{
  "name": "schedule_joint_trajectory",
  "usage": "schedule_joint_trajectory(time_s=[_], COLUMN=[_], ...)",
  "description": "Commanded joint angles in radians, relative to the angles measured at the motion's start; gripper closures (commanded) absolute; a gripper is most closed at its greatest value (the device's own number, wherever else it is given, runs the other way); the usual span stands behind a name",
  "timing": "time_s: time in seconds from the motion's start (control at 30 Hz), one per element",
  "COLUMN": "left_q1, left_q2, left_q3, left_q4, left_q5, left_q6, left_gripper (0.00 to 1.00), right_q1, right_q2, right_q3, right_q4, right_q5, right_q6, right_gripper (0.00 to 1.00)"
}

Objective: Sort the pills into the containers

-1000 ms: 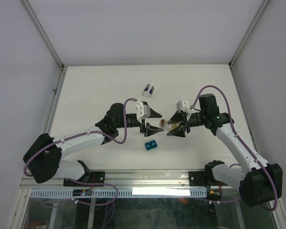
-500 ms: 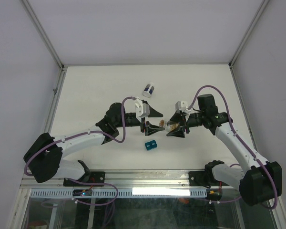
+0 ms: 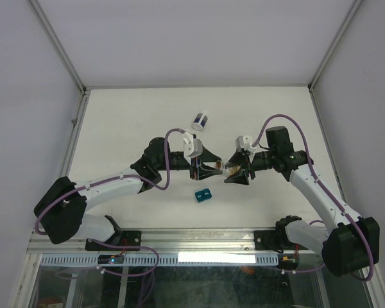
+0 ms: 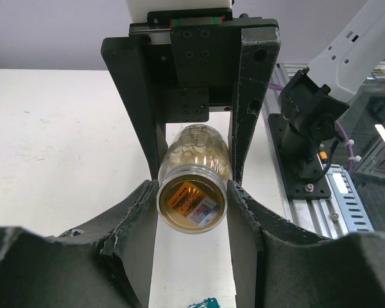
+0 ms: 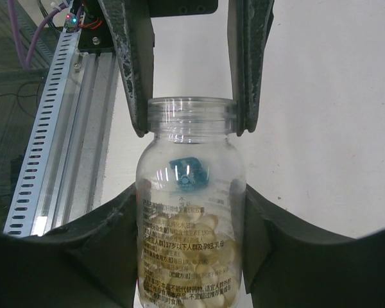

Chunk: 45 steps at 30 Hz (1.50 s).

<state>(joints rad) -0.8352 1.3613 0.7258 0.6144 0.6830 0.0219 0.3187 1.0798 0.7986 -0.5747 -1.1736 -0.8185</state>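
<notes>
A see-through container, a clear plastic bottle, hangs above the table between both arms, lying on its side. Pale yellow pills fill its lower half. My right gripper is shut on the bottle's body. In the left wrist view the bottle's round end faces the camera, and my left gripper presses on its rim from both sides. From above, the left gripper and the right gripper meet at the bottle.
A small teal block lies on the table just below the bottle. A white jar with a dark-blue band lies further back. A metal rail runs along the near table edge by the arm bases.
My left gripper stayed at the bottle's end and its jaws closed in against it. The right gripper and the bottle barely shifted.
</notes>
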Motion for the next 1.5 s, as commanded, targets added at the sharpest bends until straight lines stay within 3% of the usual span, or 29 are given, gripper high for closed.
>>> schedule_joint_trajectory(time_s=[0.0, 0.13, 0.3, 0.4, 0.57, 0.77, 0.8, 0.87, 0.97, 1.03, 1.23, 1.47], left_q1=[0.014, 0.012, 0.011, -0.012, -0.068, -0.071, -0.071, -0.071, -0.071, -0.070, -0.052, -0.040], left_q2=[0.004, -0.002, -0.048, -0.076, -0.098, -0.122, -0.127, -0.140, -0.171, -0.199, -0.313, -0.303], left_q3=[0.041, 0.040, -0.011, -0.003, 0.071, 0.083, 0.081, 0.072, 0.055, 0.028, -0.110, -0.198], left_q4=[0.032, 0.037, 0.057, -0.039, -0.223, -0.266, -0.272, -0.272, -0.258, -0.220, -0.013, 0.029], left_q5=[0.021, -0.011, -0.199, -0.330, -0.484, -0.523, -0.536, -0.554, -0.587, -0.587, -0.343, -0.044], left_q6=[-0.044, -0.214, -0.558, -0.718, -0.769, -0.721, -0.713, -0.678, -0.587, -0.498, -0.210, 0.190], left_gripper=[0.83, 1.00, 1.00, 1.00, 1.00, 1.00, 0.96, 0.76, 0.27, 0.04, 0.01, 0.01], right_q1=[0.006, 0.005, 0.005, 0.005, 0.005, -0.001, -0.002, -0.003, -0.003, -0.004, -0.003, -0.001], right_q2=[-0.004, -0.004, 0.001, 0.004, 0.007, 0.006, 0.006, 0.007, 0.007, 0.009, 0.011, 0.014], right_q3=[0.051, 0.051, 0.050, 0.050, 0.050, 0.050, 0.050, 0.050, 0.046, 0.044, 0.045, 0.043], right_q4=[0.014, 0.021, 0.049, 0.059, 0.067, 0.075, 0.075, 0.075, 0.076, 0.074, 0.053, 0.025], right_q5=[-0.027, -0.022, -0.002, 0.007, 0.011, 0.010, 0.007, 0.002, -0.005, -0.012, -0.021, -0.046], right_q6=[-0.015, -0.001, 0.033, 0.048, 0.064, 0.078, 0.080, 0.081, 0.078, 0.074, 0.042, -0.001], right_gripper=[1.00, 1.00, 1.00, 1.00, 1.00, 1.00, 1.00, 1.00, 1.00, 1.00, 1.00, 1.00])
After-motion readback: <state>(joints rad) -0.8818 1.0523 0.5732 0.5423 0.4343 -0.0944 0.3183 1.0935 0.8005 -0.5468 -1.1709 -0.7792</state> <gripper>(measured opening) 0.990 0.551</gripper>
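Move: The left fingers are already around the clear lid of the pill bottle, so the lid lies right at them. The right hand holds the bottle body, with the lid some 5 cm to its left and about 1 cm lower. On the table some 20 cm below the left hand lie the teal pill box, about 6 cm to its left and 3 cm nearer the base, and a clear case, about 9 cm ahead and 2 cm right. Left hand twists the lid counter-clockwise (seen from its side) about 40 degrees, opens wide, backs left 4 cm, untwisting. ##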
